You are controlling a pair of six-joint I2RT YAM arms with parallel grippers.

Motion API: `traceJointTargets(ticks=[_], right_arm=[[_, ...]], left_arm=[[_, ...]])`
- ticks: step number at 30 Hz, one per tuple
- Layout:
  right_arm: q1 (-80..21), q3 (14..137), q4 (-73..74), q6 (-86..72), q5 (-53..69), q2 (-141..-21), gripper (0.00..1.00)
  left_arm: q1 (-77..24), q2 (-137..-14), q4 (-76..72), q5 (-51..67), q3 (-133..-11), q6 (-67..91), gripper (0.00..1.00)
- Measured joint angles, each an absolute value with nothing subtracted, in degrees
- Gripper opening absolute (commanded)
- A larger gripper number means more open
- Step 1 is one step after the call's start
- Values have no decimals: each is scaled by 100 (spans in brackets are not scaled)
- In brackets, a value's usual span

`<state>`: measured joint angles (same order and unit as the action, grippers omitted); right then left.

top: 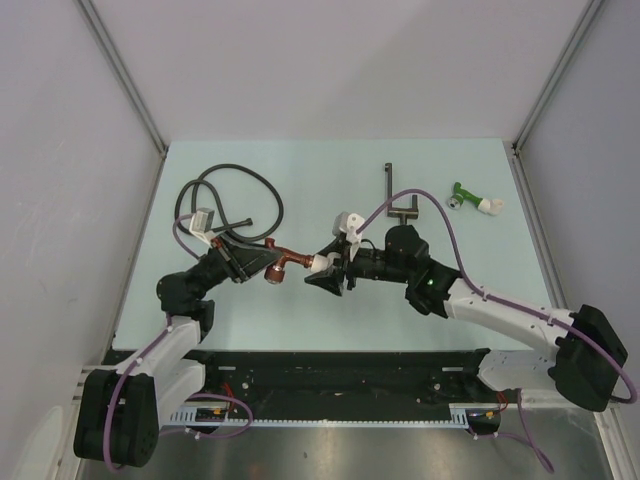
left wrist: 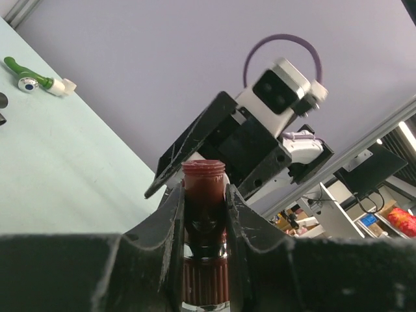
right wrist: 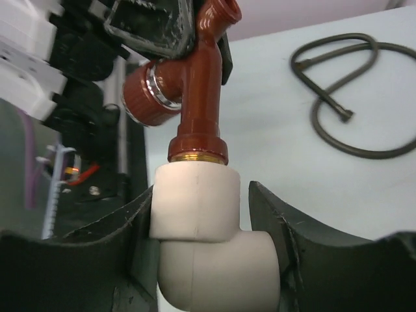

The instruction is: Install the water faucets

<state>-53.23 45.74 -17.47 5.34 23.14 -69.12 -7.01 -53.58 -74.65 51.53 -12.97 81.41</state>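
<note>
The reddish-brown faucet (top: 287,261) hangs above the table between my two grippers, its end screwed into a white elbow fitting (top: 318,263). My left gripper (top: 264,263) is shut on the faucet's body (left wrist: 203,214), with the threaded spout standing out past the fingers. My right gripper (top: 328,268) is shut on the white elbow (right wrist: 201,221), with the faucet (right wrist: 198,110) rising from it. The green faucet (top: 470,199) with its own white elbow lies on the table at the far right, apart from both grippers. It also shows in the left wrist view (left wrist: 36,79).
A coiled black hose (top: 230,198) lies at the far left and also shows in the right wrist view (right wrist: 351,91). A black L-shaped bracket (top: 395,192) lies behind the right gripper. Grey walls close in the pale green table (top: 330,170).
</note>
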Motion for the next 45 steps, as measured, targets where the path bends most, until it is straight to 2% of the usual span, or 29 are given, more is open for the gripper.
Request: traceJointTargets(ticks=[6, 12, 16, 17, 19, 20, 23, 26, 33, 45], right_arm=[[-4713, 4574, -2635, -1673, 3769, -7286, 0], [-4401, 4574, -3474, -3719, 4530, -7784, 1], [-4338, 4574, -3710, -4381, 4722, -7931, 21], [-4331, 4574, -3712, -4447, 4727, -7931, 32], [-4333, 4574, -3664, -4412, 4696, -7913, 46], [-4333, 4574, -3601, -4375, 4678, -7883, 57], [-4355, 4576, -3094, -4032, 4377, -7566, 74], [-4283, 4615, -2482, -3522, 3929, -7057, 84], [-4563, 4847, -1448, -1977, 2797, -6167, 86], [-6556, 4847, -707, 1188, 349, -5857, 84]], left_arm=[[-701, -5356, -7520, 5100, -1297, 8200, 0], [-683, -5358, -7485, 4995, -1297, 8200, 0], [-674, -5358, -7450, 4976, -1297, 8197, 0], [-674, -5358, -7443, 4978, -1297, 8202, 0], [-674, -5358, -7446, 4976, -1297, 8197, 0], [-674, -5360, -7439, 4980, -1297, 8200, 0], [-692, -5378, -7443, 5028, -1297, 8204, 0], [-657, -5393, -7446, 5024, -1297, 8191, 0], [-657, -5419, -7446, 5026, -1297, 8189, 0], [-657, -5437, -7446, 5026, -1297, 8189, 0]])
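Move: The white elbow is already on the brown faucet's end and already between the right fingers, its middle about 1 cm left of that hand point and level with it. The joint with the brown pipe lies some 5 cm left and 1 cm ahead; the faucet's ringed side nut is about 14 cm left, 1 cm back and roughly 2 cm lower. From the left hand, which grips the faucet body, the elbow is some 12 cm right and 3 cm back, about level. The white elbow, still pinched by the right fingers, gets a twist of some 45 degrees about the pipe's axis, clockwise looking along those fingers towards the faucet. They then open wide and let go; the right hand lifts about 5 cm and backs off rightward, then swings back towards its base while unwinding roughly 50 degrees. The left hand keeps the faucet almost still. ##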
